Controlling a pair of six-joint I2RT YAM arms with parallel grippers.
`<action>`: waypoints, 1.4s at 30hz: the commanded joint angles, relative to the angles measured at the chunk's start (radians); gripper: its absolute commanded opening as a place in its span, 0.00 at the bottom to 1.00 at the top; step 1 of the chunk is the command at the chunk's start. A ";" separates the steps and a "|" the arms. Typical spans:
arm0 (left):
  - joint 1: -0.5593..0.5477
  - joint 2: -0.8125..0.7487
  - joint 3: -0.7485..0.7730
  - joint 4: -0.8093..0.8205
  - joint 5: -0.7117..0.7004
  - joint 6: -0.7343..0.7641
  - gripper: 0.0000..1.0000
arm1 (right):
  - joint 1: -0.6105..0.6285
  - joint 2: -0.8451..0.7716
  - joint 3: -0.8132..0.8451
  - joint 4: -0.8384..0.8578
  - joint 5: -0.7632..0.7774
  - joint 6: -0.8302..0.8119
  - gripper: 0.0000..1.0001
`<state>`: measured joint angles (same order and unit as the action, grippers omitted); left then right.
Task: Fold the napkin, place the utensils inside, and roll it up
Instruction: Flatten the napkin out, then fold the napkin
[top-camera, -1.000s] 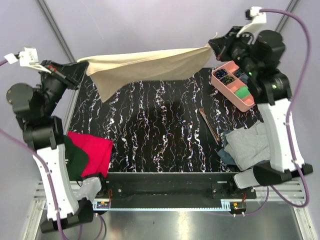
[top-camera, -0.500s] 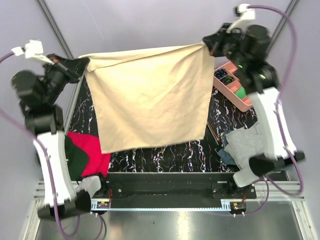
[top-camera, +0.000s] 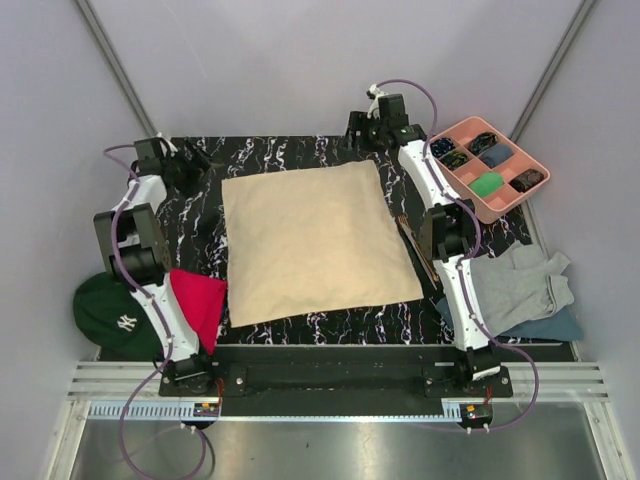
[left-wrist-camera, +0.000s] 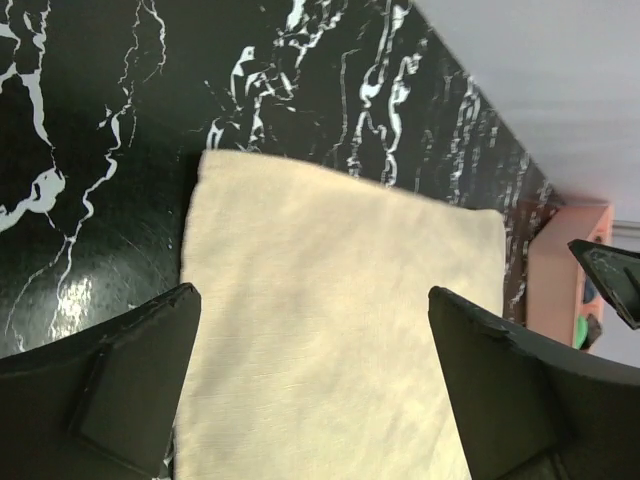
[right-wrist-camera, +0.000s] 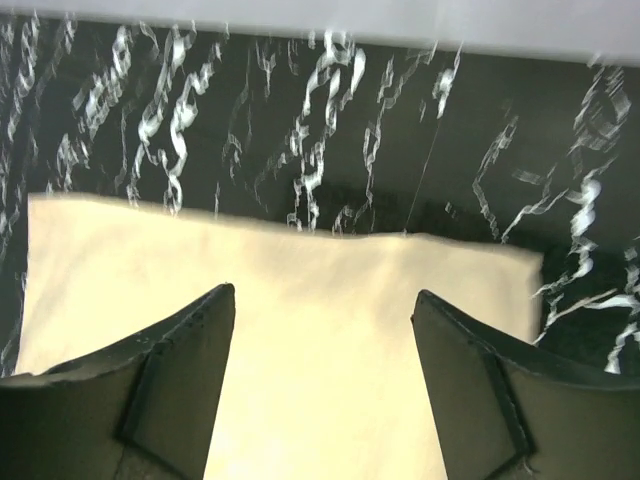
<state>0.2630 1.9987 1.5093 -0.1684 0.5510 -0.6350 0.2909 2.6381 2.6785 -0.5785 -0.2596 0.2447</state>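
Observation:
The beige napkin (top-camera: 315, 240) lies spread flat on the black marble table (top-camera: 300, 150). My left gripper (top-camera: 197, 162) stands open just beyond its far left corner, nothing between the fingers; the left wrist view shows the napkin (left-wrist-camera: 340, 330) below the open left gripper (left-wrist-camera: 312, 292). My right gripper (top-camera: 362, 130) is open by the far right corner, and its wrist view has the napkin's far edge (right-wrist-camera: 300, 260) under the empty right gripper (right-wrist-camera: 322, 293). The thin brownish utensils (top-camera: 410, 240) lie along the napkin's right edge, partly behind the right arm.
A pink compartment tray (top-camera: 512, 195) sits at the far right. Grey and blue cloths (top-camera: 520, 290) lie at the near right. A red cloth (top-camera: 200, 300) and a green cap (top-camera: 110, 315) are at the near left. Grey walls close in behind the table.
Both grippers held the napkin's top corners up in the air. Now they have come down to the far edge and opened, and the napkin lies flat on the table.

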 joint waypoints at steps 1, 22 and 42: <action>-0.050 -0.064 0.169 0.041 -0.020 0.064 0.99 | -0.009 -0.129 0.022 0.005 -0.115 -0.015 0.81; -0.174 -0.663 -0.273 -0.309 -0.300 0.393 0.99 | -0.015 -1.268 -1.670 -0.010 0.111 0.244 0.75; -0.173 -0.704 -0.267 -0.310 -0.218 0.380 0.99 | -0.216 -1.281 -1.913 -0.043 0.198 0.363 0.45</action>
<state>0.0898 1.3052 1.2236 -0.5076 0.2932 -0.2607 0.0875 1.3552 0.7605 -0.6331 -0.1070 0.5938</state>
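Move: The napkin's near right corner lies about 42 cm back from the right hand, 17 cm to its right and 14 cm below. The utensils' middle is around 14 cm farther out than that corner and level with it sideways; the grey cloths lie roughly 20 cm to its right and 4 cm farther out. From the left hand, the napkin's far left corner is level ahead, 4 cm right and 13 cm below; the near right corner is some 38 cm back and 50 cm right. The napkin's near right corner is where the right hand goes: already open, it sweeps back about 40 cm and rightward in a low arc, then sinks, its fingers tipping down some 45 degrees, swinging clockwise and partly closing, to stop just above the corner. The left hand, open and empty, rises off the far left corner and backs away some 15 cm, rolling its left side up. ##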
